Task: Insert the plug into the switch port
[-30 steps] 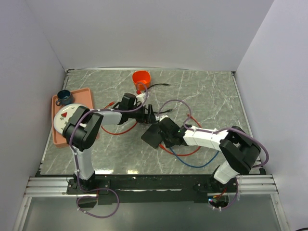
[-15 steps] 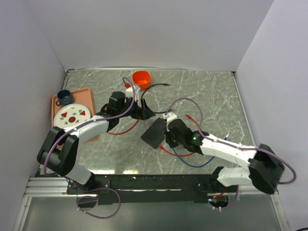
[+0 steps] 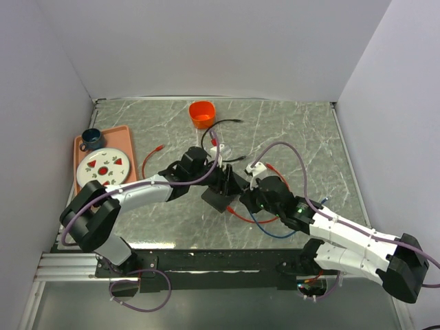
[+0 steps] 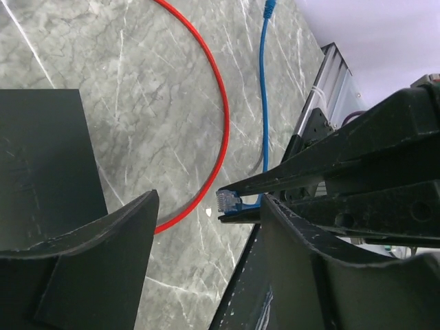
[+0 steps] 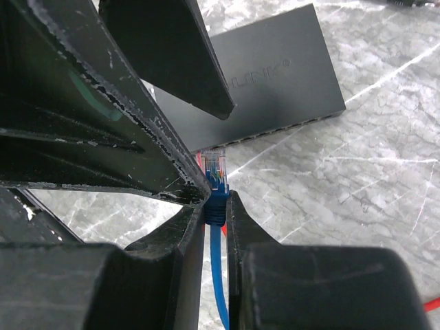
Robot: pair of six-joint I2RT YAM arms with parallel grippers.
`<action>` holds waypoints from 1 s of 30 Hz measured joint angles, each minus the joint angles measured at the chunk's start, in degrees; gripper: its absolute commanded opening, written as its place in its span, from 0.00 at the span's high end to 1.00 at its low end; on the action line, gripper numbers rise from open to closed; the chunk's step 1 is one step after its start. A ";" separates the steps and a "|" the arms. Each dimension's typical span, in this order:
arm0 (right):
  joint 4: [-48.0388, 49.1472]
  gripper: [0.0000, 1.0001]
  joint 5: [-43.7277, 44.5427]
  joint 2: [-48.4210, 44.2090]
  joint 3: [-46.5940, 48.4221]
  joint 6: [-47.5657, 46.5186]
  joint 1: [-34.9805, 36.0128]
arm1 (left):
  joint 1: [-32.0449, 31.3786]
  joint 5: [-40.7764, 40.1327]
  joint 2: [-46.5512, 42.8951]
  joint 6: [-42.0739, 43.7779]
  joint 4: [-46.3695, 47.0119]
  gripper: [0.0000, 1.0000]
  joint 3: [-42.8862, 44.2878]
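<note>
My right gripper (image 5: 215, 194) is shut on the blue plug (image 5: 216, 180), whose clear tip points at the flat black box (image 5: 275, 75). The box's near narrow edge (image 5: 289, 126), where the switch port sits, lies a short way beyond the tip; I cannot make out single openings. In the left wrist view the plug (image 4: 230, 201) pokes out of the right gripper's fingers (image 4: 344, 155) just beside my left gripper (image 4: 206, 227), which is open with the plug's tip in view between its fingers. From above, both grippers (image 3: 230, 184) (image 3: 249, 197) meet at the box (image 3: 216, 201).
Red cable (image 4: 221, 103) and blue cable (image 4: 263, 82) loop on the marble beside the box. An orange cup (image 3: 201, 112) stands at the back. A pink tray (image 3: 127, 141) with a plate and a dark cup lies at the left. A black cable (image 3: 227, 124) trails near the cup.
My left arm has swung from near the orange cup in toward the centre, rising near the box. My right arm has lifted its gripper, still gripping the plug.
</note>
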 measured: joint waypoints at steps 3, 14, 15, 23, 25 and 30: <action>-0.07 1.00 -0.09 -0.31 -0.57 0.00 0.00 | -0.42 -0.07 0.87 -1.03 0.81 0.45 -0.02; -0.81 1.00 0.48 -1.86 -0.76 0.04 -0.02 | -2.64 1.05 3.28 -3.67 2.93 0.99 1.68; -0.92 0.91 0.79 -2.01 -0.76 0.04 -0.02 | -2.71 1.07 3.37 -3.76 2.95 0.99 1.88; 0.66 0.46 1.33 -6.82 -4.00 1.42 -0.02 | -3.02 -0.37 3.37 -4.28 2.91 0.99 1.97; 1.11 0.46 1.31 -9.09 -5.07 1.77 -0.02 | -3.02 -0.87 3.37 -4.72 2.95 0.99 1.97; 3.69 0.52 1.55 -13.97 -7.69 2.84 -0.02 | -3.02 -2.27 3.37 -6.64 3.21 0.99 1.90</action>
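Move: The blue plug I hold in my right hand pokes out about 1 cm ahead and 1 cm left of its hand point. From my open left hand, that plug is some 2 cm to the right and 1 cm back, at about the same height. The switch lies on the table about 5 cm ahead, 3 cm left and 12 cm below my left hand. A red plug lies about 6 cm nearer than the switch and 1 cm to its right. I slide my left hand about 2.5 cm right and 1 cm back, so its fingers come around the blue plug, and shut them on it while my right hand keeps its pinch on the boot. Once the left fingers are closed, I open my right hand about halfway, let go, and draw it up some 2 cm and slightly right and back, tipping its fingers up about 10 degrees. ##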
